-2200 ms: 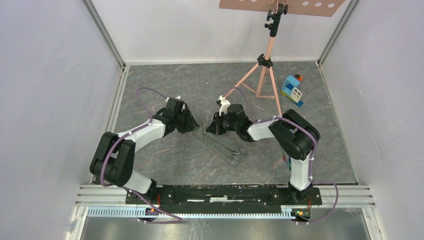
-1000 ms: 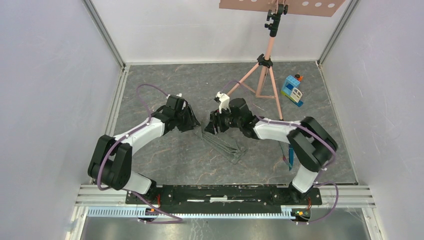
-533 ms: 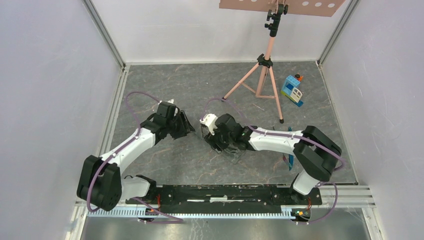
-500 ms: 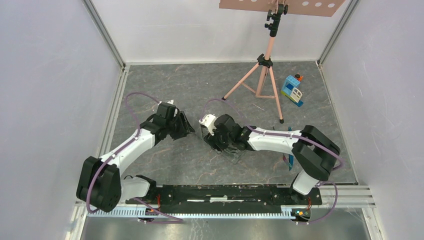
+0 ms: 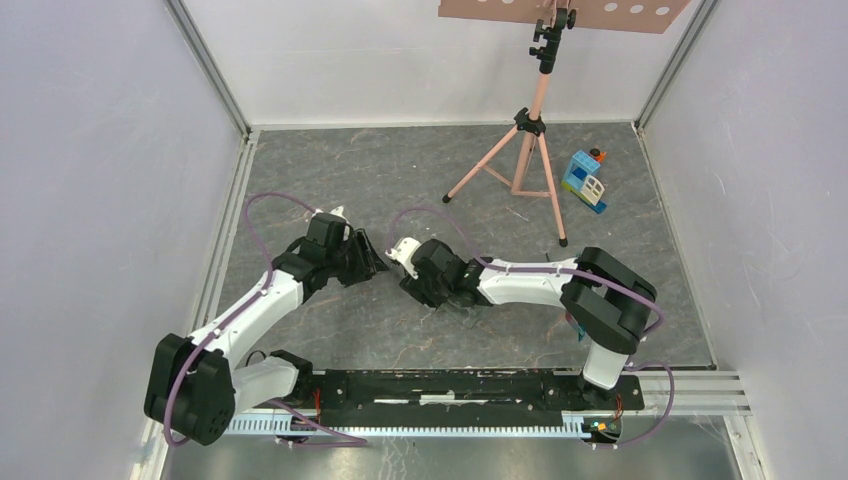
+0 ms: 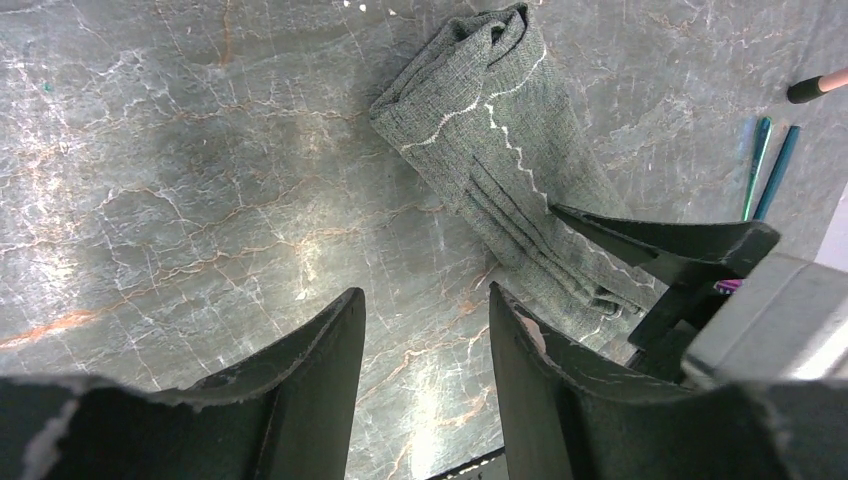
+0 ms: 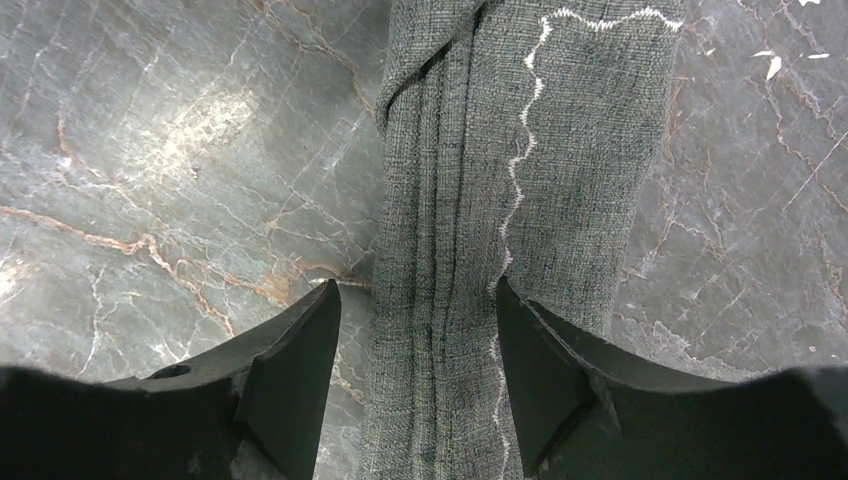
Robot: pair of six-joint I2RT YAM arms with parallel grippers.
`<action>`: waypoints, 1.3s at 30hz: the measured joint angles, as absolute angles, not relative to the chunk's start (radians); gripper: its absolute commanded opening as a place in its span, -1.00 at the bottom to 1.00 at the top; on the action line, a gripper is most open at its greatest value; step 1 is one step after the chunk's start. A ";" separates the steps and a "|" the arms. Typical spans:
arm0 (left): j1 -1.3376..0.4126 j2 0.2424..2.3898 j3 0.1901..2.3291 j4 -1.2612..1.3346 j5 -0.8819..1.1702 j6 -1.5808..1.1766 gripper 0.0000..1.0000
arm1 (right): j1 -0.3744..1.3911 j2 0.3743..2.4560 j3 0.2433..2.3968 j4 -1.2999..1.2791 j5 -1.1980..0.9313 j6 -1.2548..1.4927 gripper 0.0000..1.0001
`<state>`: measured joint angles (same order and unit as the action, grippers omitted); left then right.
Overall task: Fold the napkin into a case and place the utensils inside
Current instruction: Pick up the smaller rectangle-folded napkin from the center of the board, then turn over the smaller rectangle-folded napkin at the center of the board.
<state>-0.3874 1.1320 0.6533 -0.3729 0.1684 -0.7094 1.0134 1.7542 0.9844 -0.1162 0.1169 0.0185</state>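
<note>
The napkin (image 7: 500, 150) is a dark grey cloth bunched into a long narrow strip with a pale zigzag stitch, lying flat on the marbled floor. My right gripper (image 7: 418, 300) is open and low, one finger beside the strip and the other over it. In the left wrist view the napkin (image 6: 500, 150) runs diagonally, and my left gripper (image 6: 425, 310) is open over bare floor just beside its near end. Two slim teal utensils (image 6: 762, 165) lie on the floor beyond the cloth. In the top view the left gripper (image 5: 370, 265) and right gripper (image 5: 410, 285) nearly face each other.
A pink tripod (image 5: 527, 150) stands at the back centre, one foot (image 6: 815, 88) close to the utensils. A blue-and-white toy block house (image 5: 585, 180) sits back right. White walls with metal rails (image 5: 225, 220) enclose the floor on three sides.
Both grippers have shifted toward the near edge. The right gripper slid along the napkin strip, and its closed jaws opened; the left jaws opened a little wider.
</note>
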 measured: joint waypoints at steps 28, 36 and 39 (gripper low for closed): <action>-0.376 0.872 0.637 -0.553 0.028 -0.709 0.15 | 1.145 1.752 1.011 -0.079 0.314 0.156 -0.99; -0.376 0.733 0.744 -0.693 -0.075 -0.707 0.17 | 1.057 1.737 0.966 0.175 -0.216 0.532 -0.99; -0.376 0.712 0.778 -0.725 -0.089 -0.702 0.17 | 1.022 1.800 0.887 0.409 -0.384 0.723 -0.99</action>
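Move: The napkin lies right under the right hand's open fingers, its middle about 1 cm ahead and 2 cm below, stretched from far left to near right. The blue utensil is some 30 cm to this hand's right, level with it, and the tripod foot about 27 cm to the right and 11 cm farther out. From the left hand, the napkin's middle lies about 12 cm to the right, 2 cm back and 7 cm below. The right fingers pinch the napkin's pleated side near mid-length, shutting almost in place while they tilt to a shallower slant. Then, keeping hold, the right hand swings about 10 cm left and 8 cm back, rising some 5 cm, its fingers turning to point mainly left. The open left hand clears away up, left and slightly back. ##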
